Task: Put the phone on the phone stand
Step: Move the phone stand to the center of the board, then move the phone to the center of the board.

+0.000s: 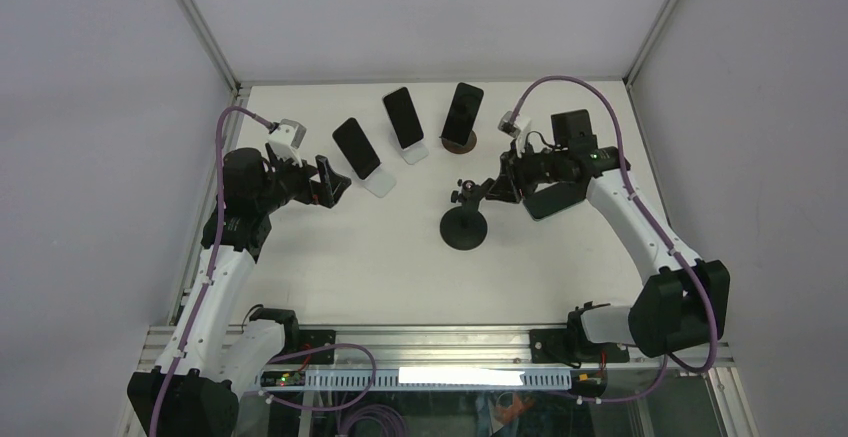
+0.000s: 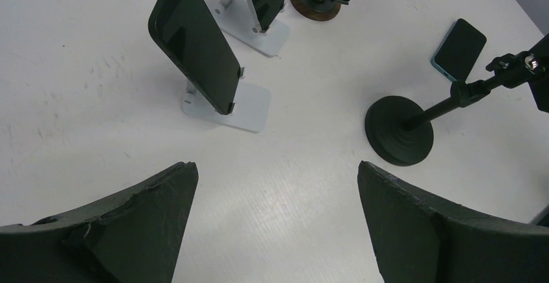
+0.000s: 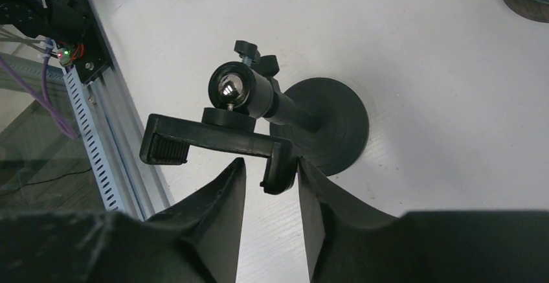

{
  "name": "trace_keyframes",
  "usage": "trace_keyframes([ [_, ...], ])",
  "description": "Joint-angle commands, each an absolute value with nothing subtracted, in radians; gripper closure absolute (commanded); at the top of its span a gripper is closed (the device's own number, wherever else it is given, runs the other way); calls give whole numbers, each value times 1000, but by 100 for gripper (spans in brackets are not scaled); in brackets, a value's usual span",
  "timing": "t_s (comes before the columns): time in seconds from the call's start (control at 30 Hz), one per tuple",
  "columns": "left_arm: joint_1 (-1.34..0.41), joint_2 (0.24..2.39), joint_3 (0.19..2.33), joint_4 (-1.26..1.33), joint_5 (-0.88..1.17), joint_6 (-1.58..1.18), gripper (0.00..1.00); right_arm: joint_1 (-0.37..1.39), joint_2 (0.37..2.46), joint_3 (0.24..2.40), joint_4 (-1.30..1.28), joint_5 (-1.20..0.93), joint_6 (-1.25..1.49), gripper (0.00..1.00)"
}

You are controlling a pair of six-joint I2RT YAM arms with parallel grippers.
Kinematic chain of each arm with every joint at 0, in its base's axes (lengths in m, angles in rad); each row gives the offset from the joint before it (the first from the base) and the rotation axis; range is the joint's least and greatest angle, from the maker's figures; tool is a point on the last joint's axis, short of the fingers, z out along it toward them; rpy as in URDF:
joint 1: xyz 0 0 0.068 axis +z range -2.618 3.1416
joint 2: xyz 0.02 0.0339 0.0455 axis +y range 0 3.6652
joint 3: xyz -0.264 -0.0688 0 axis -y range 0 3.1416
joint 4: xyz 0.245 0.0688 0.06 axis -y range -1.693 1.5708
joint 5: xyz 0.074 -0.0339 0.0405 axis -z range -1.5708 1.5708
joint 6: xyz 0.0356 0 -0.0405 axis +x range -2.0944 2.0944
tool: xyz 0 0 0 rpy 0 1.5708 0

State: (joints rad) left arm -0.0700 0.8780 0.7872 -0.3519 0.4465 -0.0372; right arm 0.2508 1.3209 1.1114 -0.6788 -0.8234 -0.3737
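Note:
The black phone stand (image 1: 465, 229) has a round base, a ball joint and a clamp arm (image 3: 213, 137). My right gripper (image 3: 270, 163) stands open around the hooked end of that clamp. The hook touches the right finger, and a gap shows on the left side. The phone (image 2: 459, 48), dark with a light blue edge, lies flat on the table beyond the stand (image 2: 398, 131); in the top view my right arm hides part of it. My left gripper (image 2: 278, 166) hovers wide open over bare table, left of the stand, holding nothing.
Three other phones rest on stands along the back: one on a white stand (image 1: 380, 184), one on a second white stand (image 1: 413, 154), one on a round brown base (image 1: 459, 144). The metal rail (image 3: 97, 134) runs along the table's near edge.

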Motion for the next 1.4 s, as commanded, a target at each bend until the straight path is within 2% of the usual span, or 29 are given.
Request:
trace_keyframes([
  [0.0,-60,875,788,-331,465,-37,2,259,1277,1104,-724,-911,-451,60],
  [0.43,-59,876,787,-328,474,-38,2,260,1262,1092,-857,-1027,-619,45],
  [0.63,-58,874,787,-327,480,-40,2,275,1263,1093,-950,-1085,-736,33],
  [0.9,-58,874,787,-325,483,-40,2,272,1242,1091,-1035,-1023,-839,21],
  [1.03,-58,871,786,-325,482,-40,2,213,1241,1117,-1119,-1013,-903,13],
  [1.37,-58,865,785,-324,484,-40,2,-5,1381,1256,-1457,-932,-1268,10],
])
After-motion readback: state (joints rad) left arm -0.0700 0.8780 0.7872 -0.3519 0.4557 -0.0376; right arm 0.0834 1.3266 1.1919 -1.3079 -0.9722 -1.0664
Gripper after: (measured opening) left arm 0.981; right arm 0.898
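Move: The black phone stand, its clamp still between the right hand's parted fingertips, stands about 5 cm to the right hand's left and 1 cm back, its middle some 8 cm lower. From that hand, the loose phone lies roughly 15 cm right and 6 ahead, and the round-based stand with its phone about 20 ahead and 8 left. From the left hand, the black stand is some 26 cm right, almost level. The black stand's clamp is let go and left behind: the right hand carries on back towards the base about 7 cm, nudging the clamp along with its farther finger while the fingers spread from partly to nearly wide open. Turning some 20 degrees counter-clockwise on the way, the hand then pulls off to the right about 5 cm, clear of the stand. ##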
